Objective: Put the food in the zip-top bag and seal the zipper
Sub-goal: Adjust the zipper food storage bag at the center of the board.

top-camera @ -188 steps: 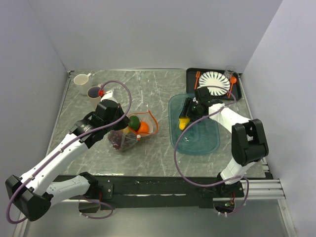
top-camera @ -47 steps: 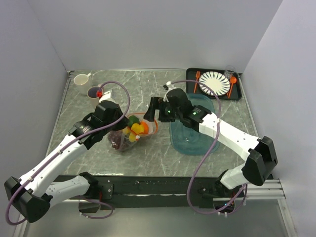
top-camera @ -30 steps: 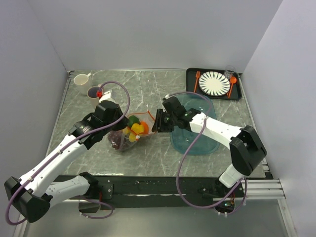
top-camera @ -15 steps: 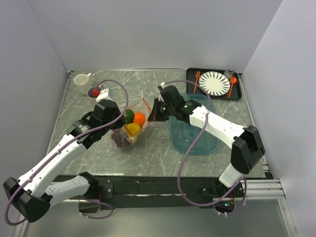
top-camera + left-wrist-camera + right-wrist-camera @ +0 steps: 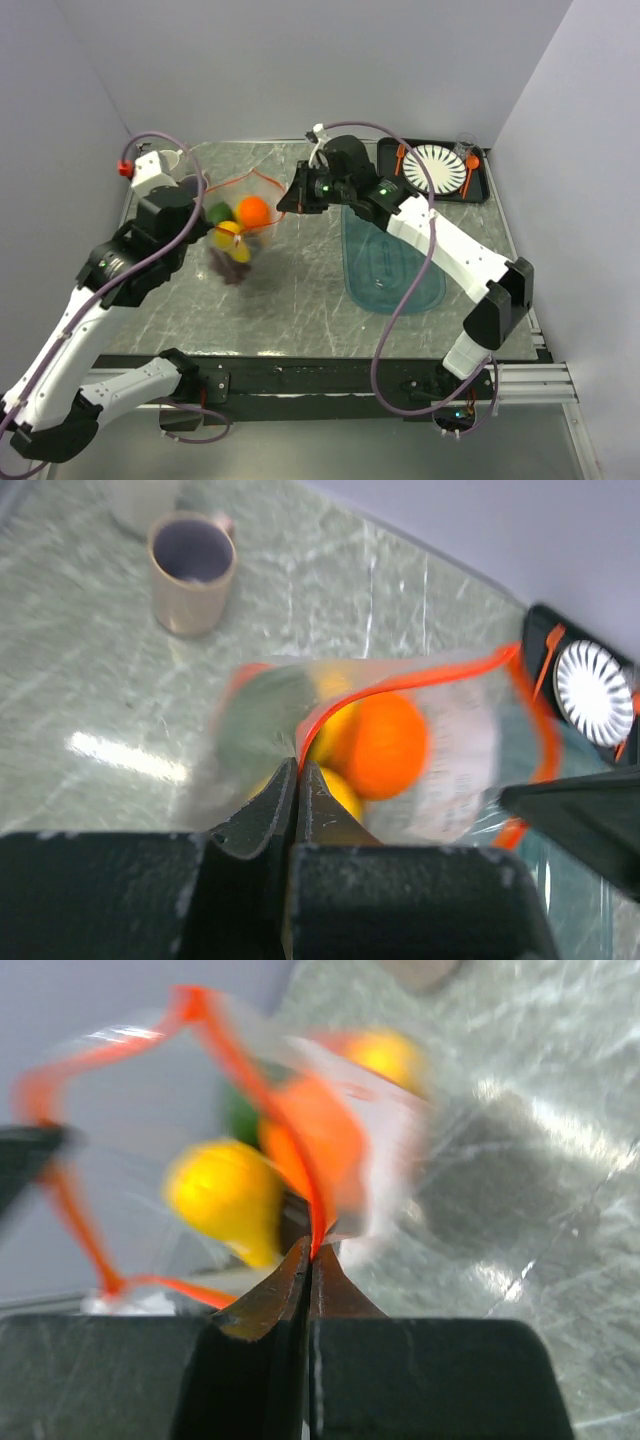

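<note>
The zip-top bag hangs in the air between both arms, blurred by motion. The food shows inside it: an orange, a green piece, a yellow piece and dark purple grapes. The bag's mouth gapes, and the zipper arcs open. My left gripper is shut on the zipper strip at the bag's left rim, beside the orange. My right gripper is shut on the strip at the opposite rim, next to a yellow fruit.
A translucent teal tray lies right of the bag. At the back right a black tray holds a striped plate, an orange fork and a spoon. A brown cup stands at the back left.
The right gripper closed on the bag's right rim. Both grippers then lifted the bag off the table and carried it up and toward the back; the food slid down inside.
</note>
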Motion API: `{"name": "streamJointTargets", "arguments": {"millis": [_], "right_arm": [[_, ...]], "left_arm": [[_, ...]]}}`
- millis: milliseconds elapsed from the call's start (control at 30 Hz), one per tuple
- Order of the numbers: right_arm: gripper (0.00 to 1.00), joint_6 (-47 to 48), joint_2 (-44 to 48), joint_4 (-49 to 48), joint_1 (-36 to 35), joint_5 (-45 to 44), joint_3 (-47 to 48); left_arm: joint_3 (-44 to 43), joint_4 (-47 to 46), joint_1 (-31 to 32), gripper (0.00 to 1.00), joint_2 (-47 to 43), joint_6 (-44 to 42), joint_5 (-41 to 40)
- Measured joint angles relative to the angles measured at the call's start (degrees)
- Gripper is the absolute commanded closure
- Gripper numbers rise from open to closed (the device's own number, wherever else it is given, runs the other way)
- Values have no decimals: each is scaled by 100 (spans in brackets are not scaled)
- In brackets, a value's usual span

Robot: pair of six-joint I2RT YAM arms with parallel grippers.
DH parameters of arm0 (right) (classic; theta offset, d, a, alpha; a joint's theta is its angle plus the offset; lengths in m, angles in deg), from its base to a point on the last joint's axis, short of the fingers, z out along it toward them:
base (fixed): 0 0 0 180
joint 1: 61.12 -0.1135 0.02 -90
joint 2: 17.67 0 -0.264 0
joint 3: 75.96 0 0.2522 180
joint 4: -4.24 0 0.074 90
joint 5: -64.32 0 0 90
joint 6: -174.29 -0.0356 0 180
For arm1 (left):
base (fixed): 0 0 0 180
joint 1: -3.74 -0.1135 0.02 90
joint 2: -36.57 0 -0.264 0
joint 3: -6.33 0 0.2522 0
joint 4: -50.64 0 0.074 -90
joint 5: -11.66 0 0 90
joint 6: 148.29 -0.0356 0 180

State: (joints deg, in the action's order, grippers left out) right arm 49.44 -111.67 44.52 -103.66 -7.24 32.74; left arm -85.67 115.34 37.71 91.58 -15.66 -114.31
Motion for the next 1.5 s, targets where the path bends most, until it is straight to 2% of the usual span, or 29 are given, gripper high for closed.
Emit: {"name": "streamJointTargets", "arguments": {"millis": [133,233,467,600,700,800,900,933,1033,1167,1500], "right_arm": [[95,-26,-289,24,-31,52,-90],[94,-22,-413,33,-37,-7,-317],[95,-22,-721,-107,-33,-177,-1231],[95,-50,-739,-114,-9,-400,-1784],[95,-129,-715,-184,7,-494,-1926],[96,-223,-619,-284,7,-588,-2041],[96,-326,-485,-354,7,-688,-2135],[97,-358,-435,-380,7,-708,-2175],[98,-455,-343,-463,7,-748,-2280],[99,-516,-339,-466,17,-839,-2341],[100,-566,-339,-466,31,-905,-2413]], "left_arm": [[-144,-90,-118,99,63,-286,-72],[105,-332,-140,99,251,-442,164],[1513,-1056,-153,99,850,-448,1261],[1773,-1390,-153,95,855,-404,1919],[1794,-1707,-153,89,761,-402,2273],[1797,-1950,-155,74,737,-402,2680],[1797,-2044,-155,49,778,-396,2946],[1803,-2057,-153,31,780,-372,2983],[1939,-2131,-153,18,697,-168,2959],[2223,-2048,-155,12,356,256,2785],[3021,-2009,-155,16,-1078,1572,2522]]}}
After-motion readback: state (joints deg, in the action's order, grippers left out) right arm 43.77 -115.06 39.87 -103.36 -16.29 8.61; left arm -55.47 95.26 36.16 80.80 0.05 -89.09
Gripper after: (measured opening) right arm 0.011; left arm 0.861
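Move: Both hands hold the orange-rimmed zip-top bag off the table. The spot where it is set down lies some 29 cm below the left hand, 8 cm to its right and 2 cm farther out. From the right hand that spot is about 6 cm left, 1 cm back and 26 cm down. The pink mug stands roughly 17 cm ahead of the left hand, 6 cm left; the clear basin is 23 cm right of the right hand, 3 cm ahead, both at table level. Down together go both hands, lowering the bag by its rim: the right some 19 cm with a drift right, fingers tipping downward, still pinching its side; the left about 13 cm and 11 cm to its right, towards the other hand. The left then opens wide, lets go of the rim, and draws back and left a few centimetres, rolling its left side down. ##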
